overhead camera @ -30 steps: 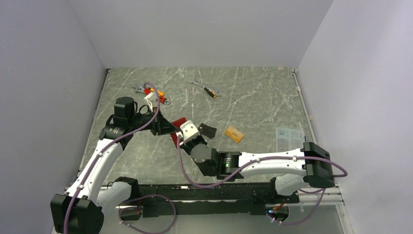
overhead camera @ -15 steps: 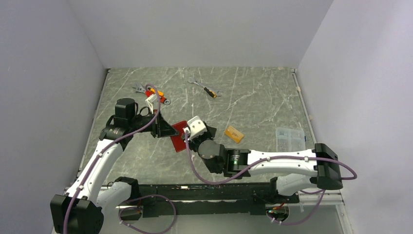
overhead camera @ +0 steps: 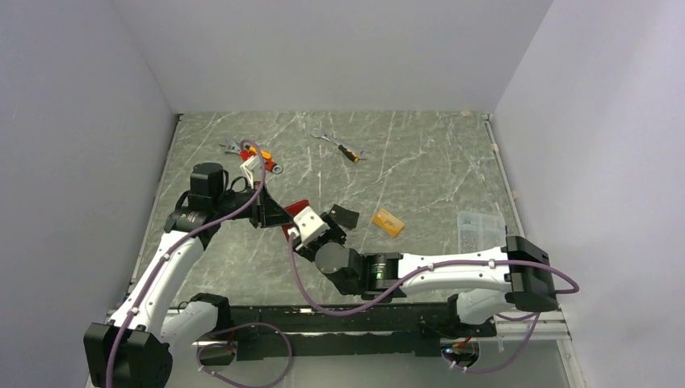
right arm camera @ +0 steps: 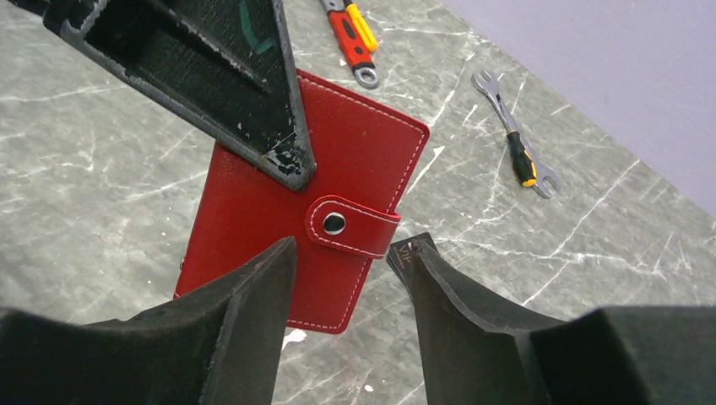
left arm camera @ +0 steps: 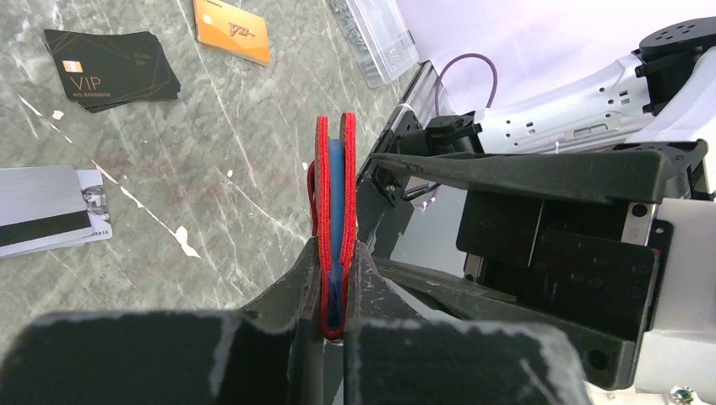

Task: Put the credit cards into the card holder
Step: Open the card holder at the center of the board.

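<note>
My left gripper (left arm camera: 336,253) is shut on the red card holder (left arm camera: 334,194), which stands on edge between its jaws, blue-grey pockets showing inside. In the top view the card holder (overhead camera: 296,207) is near the table's middle left, held by the left gripper (overhead camera: 284,215). My right gripper (right arm camera: 350,253) is open in front of the card holder (right arm camera: 253,211), its fingertips either side of the closed snap tab (right arm camera: 348,224), gripping nothing. A black card (left arm camera: 110,59), an orange card (left arm camera: 232,18) and a silver-grey card (left arm camera: 38,221) lie flat on the table.
Orange-handled wrenches (overhead camera: 257,155) (overhead camera: 345,149) lie toward the back of the table. A clear plastic box (overhead camera: 476,229) sits at the right side. The black card (overhead camera: 345,217) and orange card (overhead camera: 388,222) lie right of the two grippers.
The right gripper's jaws have gone from shut to open, and its wrist has swung right and then back left beside the card holder. The left arm has stayed put.
</note>
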Robot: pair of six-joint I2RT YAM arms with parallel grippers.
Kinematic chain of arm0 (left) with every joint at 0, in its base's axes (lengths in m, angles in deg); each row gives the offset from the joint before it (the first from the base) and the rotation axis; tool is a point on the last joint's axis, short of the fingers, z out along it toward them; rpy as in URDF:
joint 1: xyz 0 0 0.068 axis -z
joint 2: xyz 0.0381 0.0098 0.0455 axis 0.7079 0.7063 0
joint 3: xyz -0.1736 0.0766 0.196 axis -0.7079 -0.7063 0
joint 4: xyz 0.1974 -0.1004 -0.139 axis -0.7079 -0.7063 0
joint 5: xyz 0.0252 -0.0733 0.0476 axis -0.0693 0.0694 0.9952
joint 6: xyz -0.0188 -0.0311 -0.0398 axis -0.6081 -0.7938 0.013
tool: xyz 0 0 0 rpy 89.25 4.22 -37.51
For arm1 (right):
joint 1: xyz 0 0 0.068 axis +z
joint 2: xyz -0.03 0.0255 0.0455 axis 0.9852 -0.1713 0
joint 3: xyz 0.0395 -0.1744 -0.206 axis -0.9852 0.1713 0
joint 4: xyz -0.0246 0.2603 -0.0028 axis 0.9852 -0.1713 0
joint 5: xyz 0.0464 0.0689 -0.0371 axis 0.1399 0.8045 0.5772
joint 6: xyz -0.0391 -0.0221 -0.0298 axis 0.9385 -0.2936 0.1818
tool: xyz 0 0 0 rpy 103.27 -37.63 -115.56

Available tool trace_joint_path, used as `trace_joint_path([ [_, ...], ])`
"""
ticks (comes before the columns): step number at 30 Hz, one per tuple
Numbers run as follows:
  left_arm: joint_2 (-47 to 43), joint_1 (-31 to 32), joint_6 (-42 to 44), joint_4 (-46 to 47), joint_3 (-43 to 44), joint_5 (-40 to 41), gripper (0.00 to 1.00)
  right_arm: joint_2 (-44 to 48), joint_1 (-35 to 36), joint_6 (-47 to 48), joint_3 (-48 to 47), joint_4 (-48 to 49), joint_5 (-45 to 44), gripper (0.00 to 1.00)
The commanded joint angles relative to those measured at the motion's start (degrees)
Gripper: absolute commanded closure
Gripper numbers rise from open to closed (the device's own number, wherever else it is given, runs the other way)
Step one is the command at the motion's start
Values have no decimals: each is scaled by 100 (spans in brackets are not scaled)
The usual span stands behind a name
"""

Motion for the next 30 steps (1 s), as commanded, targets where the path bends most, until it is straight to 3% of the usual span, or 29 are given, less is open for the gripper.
trace_joint_path([
  [1,-134,-35,-57,161,26,-177,100,-146,32,291,-251,448,-223,47],
  [9,-80,-44,-139,205,16,-260,100,-573,28,966,-385,1249,-954,71],
  [15,-104,-44,-160,229,-13,-337,100,-718,26,1091,-300,1664,-860,77],
  [21,-149,-47,-171,279,-70,-345,100,-732,24,1386,-50,2402,-1106,100],
  [26,-166,-44,-213,326,-100,-385,100,-691,-39,1457,106,2870,-1230,100],
  [30,-185,-44,-208,316,-96,-387,100,-430,-212,755,128,2253,-1004,100],
])
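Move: The card holder's strap, on the face turned to the robot, is about 2 cm ahead of the right hand, 1 cm left and 1 cm up. Far below on the board, some 22 cm down, the silver cards are about 12 cm ahead and 5 cm left, the black cards 16 cm ahead and 8 cm right. From the left hand, still gripping the holder, the strap is about 4 cm right, 1 cm back and 2 cm down. Right hand eases about 2 cm forward and slightly left, half-open fingers shutting to pinch the holder's strap end. ##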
